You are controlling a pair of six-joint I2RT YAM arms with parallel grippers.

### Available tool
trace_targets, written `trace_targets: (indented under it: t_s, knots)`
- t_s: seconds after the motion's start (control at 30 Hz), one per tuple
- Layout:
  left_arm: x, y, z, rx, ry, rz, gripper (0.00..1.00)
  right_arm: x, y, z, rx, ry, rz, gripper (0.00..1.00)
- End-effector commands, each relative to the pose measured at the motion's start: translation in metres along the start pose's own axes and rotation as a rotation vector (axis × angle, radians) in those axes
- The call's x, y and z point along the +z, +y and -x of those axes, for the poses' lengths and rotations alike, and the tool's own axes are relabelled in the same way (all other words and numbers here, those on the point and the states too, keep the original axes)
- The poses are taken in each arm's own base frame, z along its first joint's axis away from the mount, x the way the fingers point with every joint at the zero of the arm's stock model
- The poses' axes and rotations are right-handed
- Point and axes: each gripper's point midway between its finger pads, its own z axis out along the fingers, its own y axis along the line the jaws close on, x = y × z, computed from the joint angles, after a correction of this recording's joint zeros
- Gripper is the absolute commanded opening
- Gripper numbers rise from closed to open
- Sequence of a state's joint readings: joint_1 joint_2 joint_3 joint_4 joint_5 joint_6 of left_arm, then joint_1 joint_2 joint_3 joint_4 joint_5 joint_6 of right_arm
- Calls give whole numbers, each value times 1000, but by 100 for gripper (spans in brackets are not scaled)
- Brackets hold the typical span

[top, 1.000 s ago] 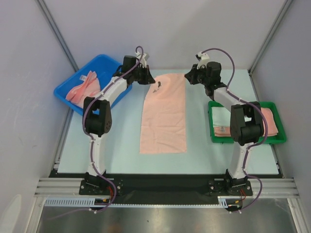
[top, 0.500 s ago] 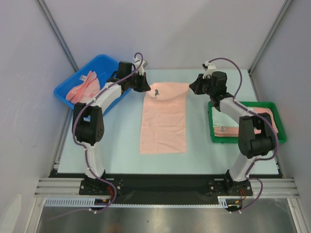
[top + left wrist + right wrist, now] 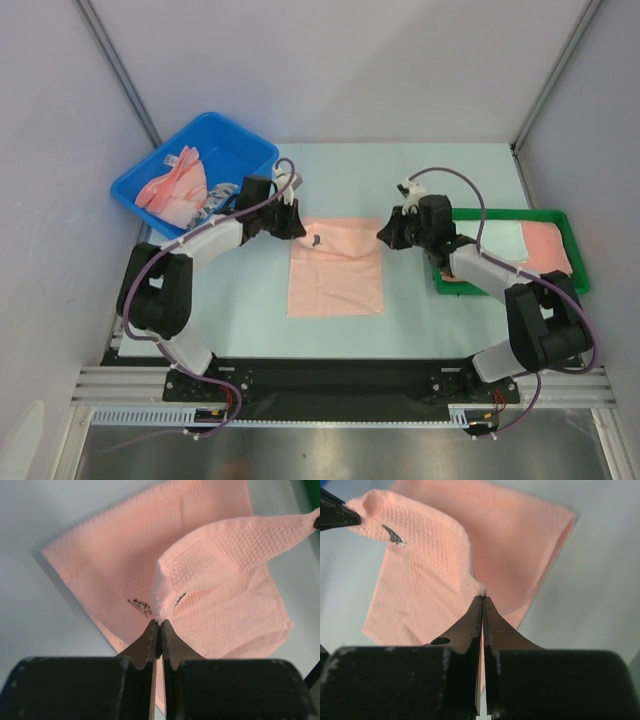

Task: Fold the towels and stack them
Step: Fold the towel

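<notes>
A salmon-pink towel point(image 3: 335, 275) lies on the table's middle, its far part lifted and doubled back over the rest. My left gripper point(image 3: 298, 228) is shut on the far left corner; the left wrist view shows the corner point(image 3: 161, 611) pinched at the tips of the gripper point(image 3: 159, 622). My right gripper point(image 3: 385, 236) is shut on the far right corner, which pokes out at the tips point(image 3: 481, 598). Between the two the held edge point(image 3: 420, 555) sags a little above the flat layer point(image 3: 100, 565). More towels point(image 3: 172, 185) lie crumpled in the blue bin.
The blue bin point(image 3: 235, 140) stands at the back left, next to the left arm. A green tray point(image 3: 560, 288) at the right holds folded towels, one pale mint point(image 3: 495, 238) and one salmon point(image 3: 548, 245), under the right arm.
Both grippers have come toward the near edge with the towel's far corners, laying the far half back over the near half. The towel now looks about half as long.
</notes>
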State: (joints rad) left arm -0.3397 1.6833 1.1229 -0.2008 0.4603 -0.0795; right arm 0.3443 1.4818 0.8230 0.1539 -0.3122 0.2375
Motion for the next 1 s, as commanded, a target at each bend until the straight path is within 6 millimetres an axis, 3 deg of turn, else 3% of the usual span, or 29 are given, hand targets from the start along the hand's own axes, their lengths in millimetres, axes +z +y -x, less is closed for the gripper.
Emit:
trace_targets:
  t_s: [0.0,0.17,0.4,0.53,0.67,0.83,0.97]
  knots:
    - [-5,-9,-8,-66,-74,35,8,-12,3,-20,45,11,-21,0]
    - [-18,0,-39,-107,-78,155,17,-25,9,-67,31,98,-32,0]
    - [-24,6,-75,-215,6,251,34,-37,21,-99,1,158,0,2]
    - [-39,10,-83,-248,21,357,42,-40,24,-107,-4,170,2,4]
    - [-52,0,-77,-320,-19,358,45,-41,28,-109,-17,184,10,8]
    - [-58,-18,-78,-415,-33,287,51,-44,28,-113,19,214,-10,27]
    - [-50,-25,-97,-467,10,239,52,-51,23,-114,161,254,-116,38]
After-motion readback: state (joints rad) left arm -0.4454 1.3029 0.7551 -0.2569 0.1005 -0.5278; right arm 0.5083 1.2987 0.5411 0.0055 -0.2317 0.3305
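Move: Behind both hands lies the near edge of the spread lower layer. From the left hand, its left corner is some 20 cm back, 4 cm to the left and 7 cm down; from the right hand, its right corner is about 19 cm straight back and 8 cm down. The middle of the towel's far folded edge is 9 cm ahead of the left hand and 10 cm to its right; the green tray's middle is level with the right hand, 36 cm to its right. Drawing back towards the near edge, both hands lower the pinched towel corners. The right travels about 12 cm back and 7 cm down, tips downward and opens only late, letting go of its corner. The left goes some 9 cm back, drifting left, opens early to free its corner, dips then rises a little, and turns about 25 degrees counter-clockwise. ##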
